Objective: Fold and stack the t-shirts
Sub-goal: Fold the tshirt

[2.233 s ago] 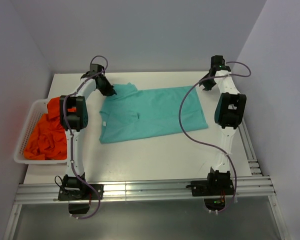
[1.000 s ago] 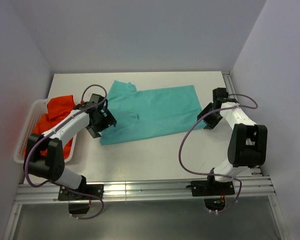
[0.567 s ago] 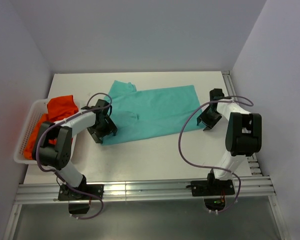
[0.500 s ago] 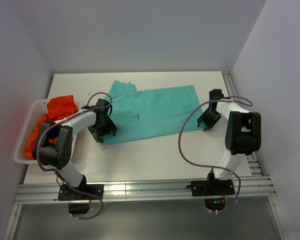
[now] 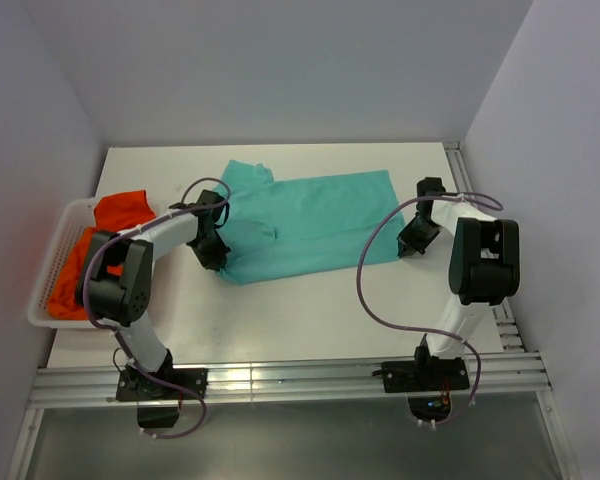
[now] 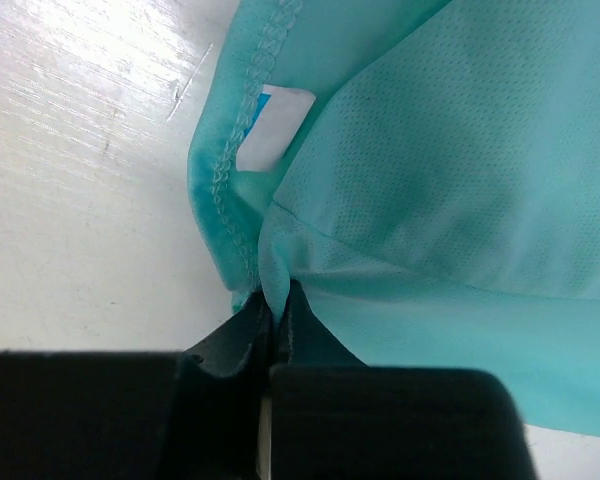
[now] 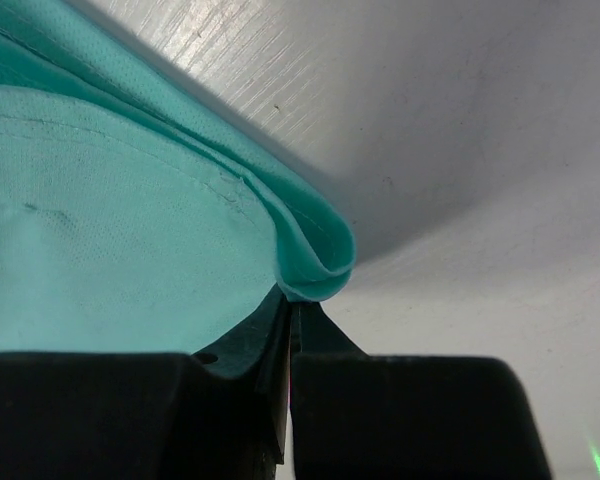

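Observation:
The teal-green t-shirt (image 5: 310,225) lies spread across the middle of the white table, partly folded lengthwise. My left gripper (image 5: 217,262) is shut on its near left corner, pinching a fold of cloth (image 6: 272,285) just below the white neck label (image 6: 273,128). My right gripper (image 5: 405,247) is shut on the shirt's near right corner, where a doubled hem (image 7: 315,270) curls up out of the closed jaws. Orange-red t-shirts (image 5: 100,245) sit heaped in the basket at the left.
The white slatted basket (image 5: 52,270) stands at the table's left edge. Metal rails (image 5: 280,378) run along the near edge and another rail (image 5: 500,290) down the right side. The purple cable (image 5: 375,270) of my right arm loops over the table by the shirt.
Both arms came down from the far corners to the shirt's near corners, and both grippers closed on the cloth. The near left corner has been drawn slightly inward.

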`<state>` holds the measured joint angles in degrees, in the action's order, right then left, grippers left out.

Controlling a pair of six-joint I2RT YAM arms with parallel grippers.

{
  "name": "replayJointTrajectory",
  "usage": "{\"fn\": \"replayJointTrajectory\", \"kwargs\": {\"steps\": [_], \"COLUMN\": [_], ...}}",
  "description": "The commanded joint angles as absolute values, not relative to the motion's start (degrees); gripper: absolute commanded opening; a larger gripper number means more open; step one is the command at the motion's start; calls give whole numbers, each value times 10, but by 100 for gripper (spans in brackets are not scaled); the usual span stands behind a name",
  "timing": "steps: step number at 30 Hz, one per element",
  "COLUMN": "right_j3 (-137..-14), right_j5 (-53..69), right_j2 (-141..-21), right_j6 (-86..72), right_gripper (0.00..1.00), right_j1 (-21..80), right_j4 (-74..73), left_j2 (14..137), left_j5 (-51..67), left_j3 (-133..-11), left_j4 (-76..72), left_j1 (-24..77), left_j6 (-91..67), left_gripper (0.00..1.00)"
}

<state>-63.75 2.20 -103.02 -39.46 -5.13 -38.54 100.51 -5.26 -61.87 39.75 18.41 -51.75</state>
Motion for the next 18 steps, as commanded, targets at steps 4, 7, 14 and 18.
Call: {"fn": "replayJointTrajectory", "kwargs": {"steps": [4, 7, 14, 18], "right_j3": [-625, -594, -514, -472], "right_j5": [-28, -34, -21, -25], "right_j2": [-983, -935, -815, -759], "right_j6": [-396, -402, -414, -419], "right_gripper": [0, 0, 0, 0], "right_j1": [-48, -49, -49, -49], "right_j4": [-411, -427, -471, -501], "left_j2": [992, 955, 886, 846], "left_j5": [-67, -65, -48, -46], "left_j3": [-602, -584, -563, -546], "left_j4": [387, 406, 447, 470], "left_j1": [185, 186, 192, 200], "left_j6": [-503, -497, -497, -498], "left_gripper": [0, 0, 0, 0]}}
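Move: Both hands are already shut on the t-shirt's near corners. Its middle lies about 10 cm ahead and 20 cm right of the left hand, and some 8 cm ahead and 21 cm left of the right. The far sleeve is roughly 24 cm ahead and 7 cm right of the left hand; the basket stands 26 cm to that hand's left, 2 cm farther out. Both hands, still pinching, draw the t-shirt's near edge back and up, right about 9 cm back, left 4. ##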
